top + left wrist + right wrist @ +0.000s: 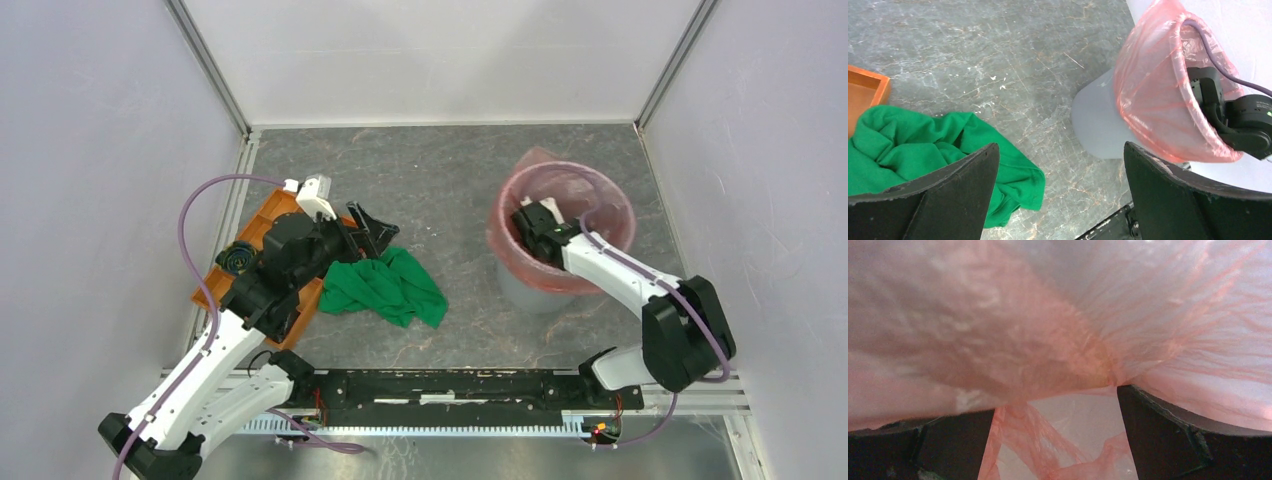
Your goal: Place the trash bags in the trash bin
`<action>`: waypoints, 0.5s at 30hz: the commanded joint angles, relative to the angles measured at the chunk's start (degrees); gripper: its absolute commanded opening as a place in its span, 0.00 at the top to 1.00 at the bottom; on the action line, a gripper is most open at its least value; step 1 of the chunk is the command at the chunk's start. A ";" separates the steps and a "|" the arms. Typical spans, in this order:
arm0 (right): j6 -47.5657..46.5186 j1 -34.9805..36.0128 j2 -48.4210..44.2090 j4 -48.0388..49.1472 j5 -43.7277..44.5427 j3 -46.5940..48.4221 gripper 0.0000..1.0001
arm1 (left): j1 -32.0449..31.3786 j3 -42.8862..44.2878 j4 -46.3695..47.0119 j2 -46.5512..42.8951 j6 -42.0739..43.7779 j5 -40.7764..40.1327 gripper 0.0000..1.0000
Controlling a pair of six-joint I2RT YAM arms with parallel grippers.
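The trash bin [524, 294] is a grey-white bucket standing at the right of the table. A red-pink trash bag [612, 203] lines it, with its film folded out over the rim. In the left wrist view the bag [1148, 95] covers the upper bin [1095, 125]. My right gripper [537, 219] reaches down inside the bin, open. Its wrist view is filled with pink film [1048, 325], and loose strands hang between the spread fingers [1168, 430] of the right gripper [1056, 400]. My left gripper [378, 232] hovers open over the table, left of the bin, and the same left gripper [1060, 145] holds nothing.
A crumpled green cloth [385, 288] lies just under the left gripper. An orange compartment tray [262, 222] with a black roll [237, 258] sits at the left wall. White enclosure walls stand on three sides, and a black rail [460, 385] runs along the near edge.
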 commanded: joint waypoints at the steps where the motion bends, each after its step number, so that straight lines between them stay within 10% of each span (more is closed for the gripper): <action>1: 5.02 -6.55 -4.98 -4.53 6.12 -6.03 0.02 | -0.26 1.52 1.83 -0.30 2.77 3.86 0.00; 15: 2.64 -29.85 -15.10 0.28 4.77 -10.31 0.02 | -1.38 1.86 3.36 -0.55 3.26 8.91 0.00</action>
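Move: The right hand is already down inside the bag-lined trash bin, near its right side; the bin's middle lies about 6 cm to its left, 4 cm back and some 4 cm above it. The green cloth lies roughly 40 cm to the right hand's left, 7 cm nearer the base and 8 cm lower. From the left hand, the bin's middle is around 35 cm to the right, about 2 cm back and 14 cm lower. Rightward and somewhat back, the right hand sweeps about 14 cm in one go, swinging some 30 degrees clockwise; its fingers stay wide open inside the bin, bearing through the red bag on the inner right side and pushing the bin along towards the right wall. The open left hand drifts a couple of centimetres right and back. ##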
